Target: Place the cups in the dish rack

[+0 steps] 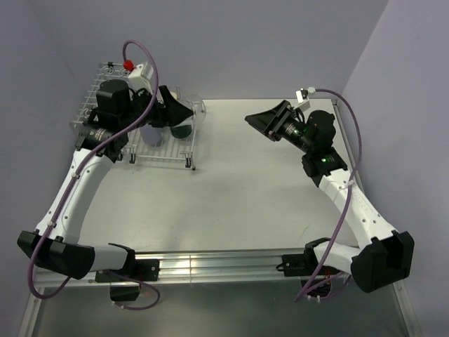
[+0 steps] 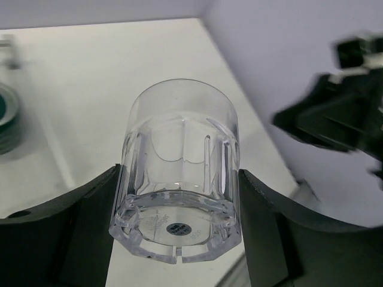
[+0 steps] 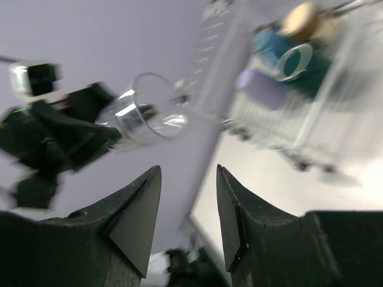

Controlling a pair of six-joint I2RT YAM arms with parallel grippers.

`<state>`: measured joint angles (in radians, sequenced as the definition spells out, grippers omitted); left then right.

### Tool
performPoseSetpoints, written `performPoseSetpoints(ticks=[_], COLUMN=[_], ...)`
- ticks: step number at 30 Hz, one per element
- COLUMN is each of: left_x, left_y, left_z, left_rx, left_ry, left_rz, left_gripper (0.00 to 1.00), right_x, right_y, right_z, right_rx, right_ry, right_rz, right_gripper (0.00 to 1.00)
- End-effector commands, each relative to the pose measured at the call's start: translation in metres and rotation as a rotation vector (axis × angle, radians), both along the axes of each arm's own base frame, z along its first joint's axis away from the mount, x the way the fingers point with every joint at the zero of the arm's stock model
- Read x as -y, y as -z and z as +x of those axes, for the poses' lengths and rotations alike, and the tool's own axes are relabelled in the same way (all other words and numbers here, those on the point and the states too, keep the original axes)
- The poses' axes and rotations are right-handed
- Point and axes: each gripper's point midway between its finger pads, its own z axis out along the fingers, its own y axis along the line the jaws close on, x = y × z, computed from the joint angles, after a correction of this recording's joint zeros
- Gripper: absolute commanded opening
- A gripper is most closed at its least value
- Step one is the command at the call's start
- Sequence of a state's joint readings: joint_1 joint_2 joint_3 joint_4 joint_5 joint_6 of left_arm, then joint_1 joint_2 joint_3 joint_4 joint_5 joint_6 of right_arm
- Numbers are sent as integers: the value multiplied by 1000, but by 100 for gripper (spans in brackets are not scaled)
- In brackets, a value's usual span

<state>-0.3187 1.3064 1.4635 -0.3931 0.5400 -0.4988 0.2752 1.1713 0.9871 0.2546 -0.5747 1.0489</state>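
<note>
My left gripper [image 1: 175,110] is shut on the clear tumbler [image 1: 196,107], which it holds in the air over the right end of the white wire dish rack [image 1: 95,95]. In the left wrist view the clear tumbler [image 2: 176,155] is pinched near its thick base between both black fingers [image 2: 84,221]. Inside the rack are a dark teal mug [image 1: 182,129] and a lavender tumbler [image 1: 152,134]. The right wrist view blurrily shows the teal mug [image 3: 293,60], the lavender tumbler [image 3: 263,89] and a tan-brown cup [image 3: 305,21]. My right gripper [image 1: 257,120] hovers over the table's far right, open with nothing in it.
A white camera with a red plug sits on my left wrist. The purple back wall and right wall close in behind the table [image 1: 238,196]. My right arm's gripper [image 2: 335,119] shows dark at the right of the left wrist view.
</note>
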Motion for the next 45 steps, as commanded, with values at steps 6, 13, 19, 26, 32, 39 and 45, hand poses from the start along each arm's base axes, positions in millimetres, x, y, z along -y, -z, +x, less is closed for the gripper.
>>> performPoseSetpoints(ticks=[6,13,19,26,32,39,45], left_x=[-98,-112,-115,-113,-105,-103,-101], left_y=[75,114,136,156,171,196,214], left_z=[52,70,84,101,114,121,123], left_rx=[-158,-244,-297,-341,-372,-413,-442], left_ry=[-543,-622,-646,-659,-649,-644,-629], left_rz=[423,537,612,654,666,702,721], left_gripper=[0,0,0,0,0,0,0], right_x=[53,55,53,53,52,54,52], right_y=[32,50,60,66,68,70,75], right_z=[12,13,14,14,14,12,13], right_rx=[-17,-38,-49,-52,-54,-50,-60], right_ry=[280,274,261,251,239,238,227], right_rz=[-308,-368,-386,-404,-412,-434,-441], right_gripper=[50,50,50,50,50,50,50])
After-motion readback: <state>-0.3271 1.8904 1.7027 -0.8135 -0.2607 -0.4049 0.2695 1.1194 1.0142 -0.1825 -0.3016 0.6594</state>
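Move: Still gripped in the left hand, the clear glass is bound for the open spot at the near side of the dish rack, about 11 cm ahead, 10 cm left and 26 cm below. The green mug sits some 16 cm ahead and 5 cm left of that hand, the purple cup about 13 cm ahead and 15 cm left, both some 27 cm down. From the empty right hand the spot is roughly 12 cm ahead, 28 cm left and 25 cm below. Swinging fast to the left and forward, then sinking about 23 cm in all, the left hand carries the clear glass down towards the rack spot nearer than the purple cup and green mug, turning counter-clockwise and tipping until its fingers point forward and steeply down; its grip holds. The open right hand backs off, 8 cm down and 5 cm right. ##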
